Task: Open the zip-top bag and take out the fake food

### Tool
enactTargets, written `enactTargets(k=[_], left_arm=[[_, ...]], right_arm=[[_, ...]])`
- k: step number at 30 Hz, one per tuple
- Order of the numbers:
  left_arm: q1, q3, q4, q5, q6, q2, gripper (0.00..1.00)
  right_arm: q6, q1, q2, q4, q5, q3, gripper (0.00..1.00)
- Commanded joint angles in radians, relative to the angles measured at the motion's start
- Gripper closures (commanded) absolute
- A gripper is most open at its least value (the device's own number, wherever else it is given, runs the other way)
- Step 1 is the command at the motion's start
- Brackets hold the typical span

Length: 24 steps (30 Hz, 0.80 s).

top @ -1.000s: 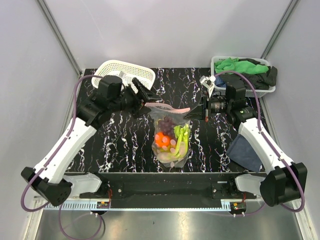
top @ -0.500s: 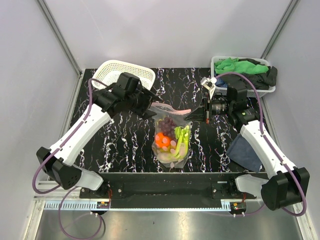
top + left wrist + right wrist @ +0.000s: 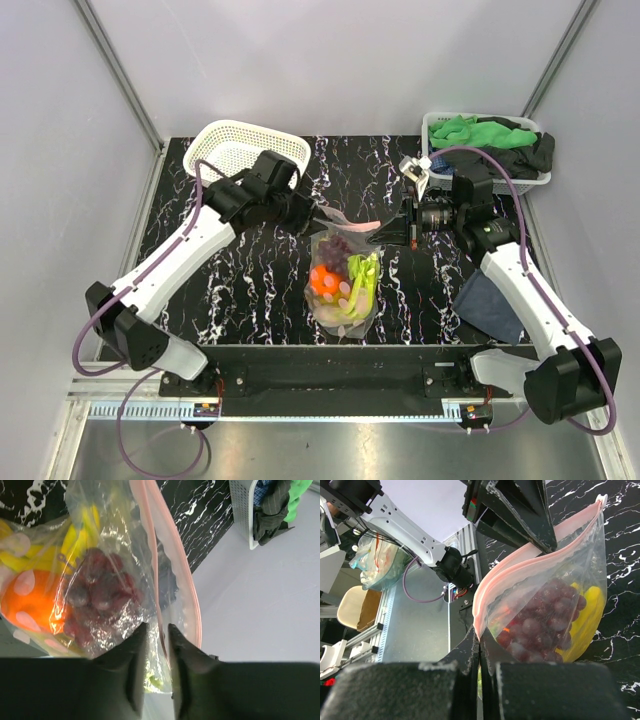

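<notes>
The zip-top bag [image 3: 340, 275] lies mid-table, its pinkish zip strip [image 3: 352, 222] lifted at the far end. Inside it is the fake food: purple grapes [image 3: 335, 250], an orange piece [image 3: 322, 281], pale-green stalks [image 3: 364, 280] and a yellow banana [image 3: 82, 535]. My right gripper [image 3: 384, 236] is shut on the right corner of the strip [image 3: 485, 597]; its fingertips [image 3: 473, 645] pinch the plastic. My left gripper [image 3: 314, 214] is at the bag's left mouth. Its fingers [image 3: 137, 645] stand a narrow gap apart, and one layer of the zip strip [image 3: 159, 605] runs between them.
A white lattice basket [image 3: 245, 147] stands at the back left. A grey bin [image 3: 438, 125] of green and black cloths sits at the back right, and a dark blue cloth [image 3: 490, 302] lies by the right arm.
My left arm has swung right to the bag's mouth, and its jaws have narrowed around one lip. The right gripper has kept its hold, barely moving.
</notes>
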Motion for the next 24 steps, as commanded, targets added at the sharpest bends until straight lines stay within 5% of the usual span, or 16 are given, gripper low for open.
enactTargets(k=[1, 3, 4, 14, 24], left_arm=[[-0.002, 0.061, 0.06, -0.097, 0.11, 0.007, 0.81], [-0.002, 0.073, 0.091, -0.108, 0.161, 0.011, 0.99], [-0.002, 0.078, 0.101, -0.105, 0.211, 0.014, 1.0], [-0.007, 0.11, 0.17, -0.072, 0.703, -0.022, 1.0], [-0.005, 0.05, 0.158, -0.057, 0.965, -0.202, 1.0]], right_arm=[[-0.004, 0.025, -0.04, -0.005, 0.02, 0.037, 1.0], [0.015, 0.049, -0.05, -0.025, 0.063, 0.048, 1.0], [0.027, 0.057, -0.053, -0.031, 0.083, 0.049, 1.0], [0.332, 0.059, -0.139, -0.207, 0.41, 0.075, 0.47], [0.38, 0.065, -0.104, -0.39, 0.514, 0.259, 0.34]])
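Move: Right between the left hand's half-open fingertips runs the zip-top bag's pink lip. From that hand the grapes sit roughly 3 cm to the right, 4 back and 10 below. The orange is straight below by about 18 cm and 8 back, and the celery 9 cm right, 8 back and some 17 below. The right hand already pinches the mouth's right corner, with the celery some 17 cm below it and 6 back. Pinching the near lip, the left fingers close fully while that hand eases about 2 cm forward; it then draws back, rising some 4 cm and going left about 3, its fingertips tilting up and swinging clockwise. The right hand holds its corner at first, then opens and lets go, turning about 25 degrees clockwise and backing off up and slightly right. ##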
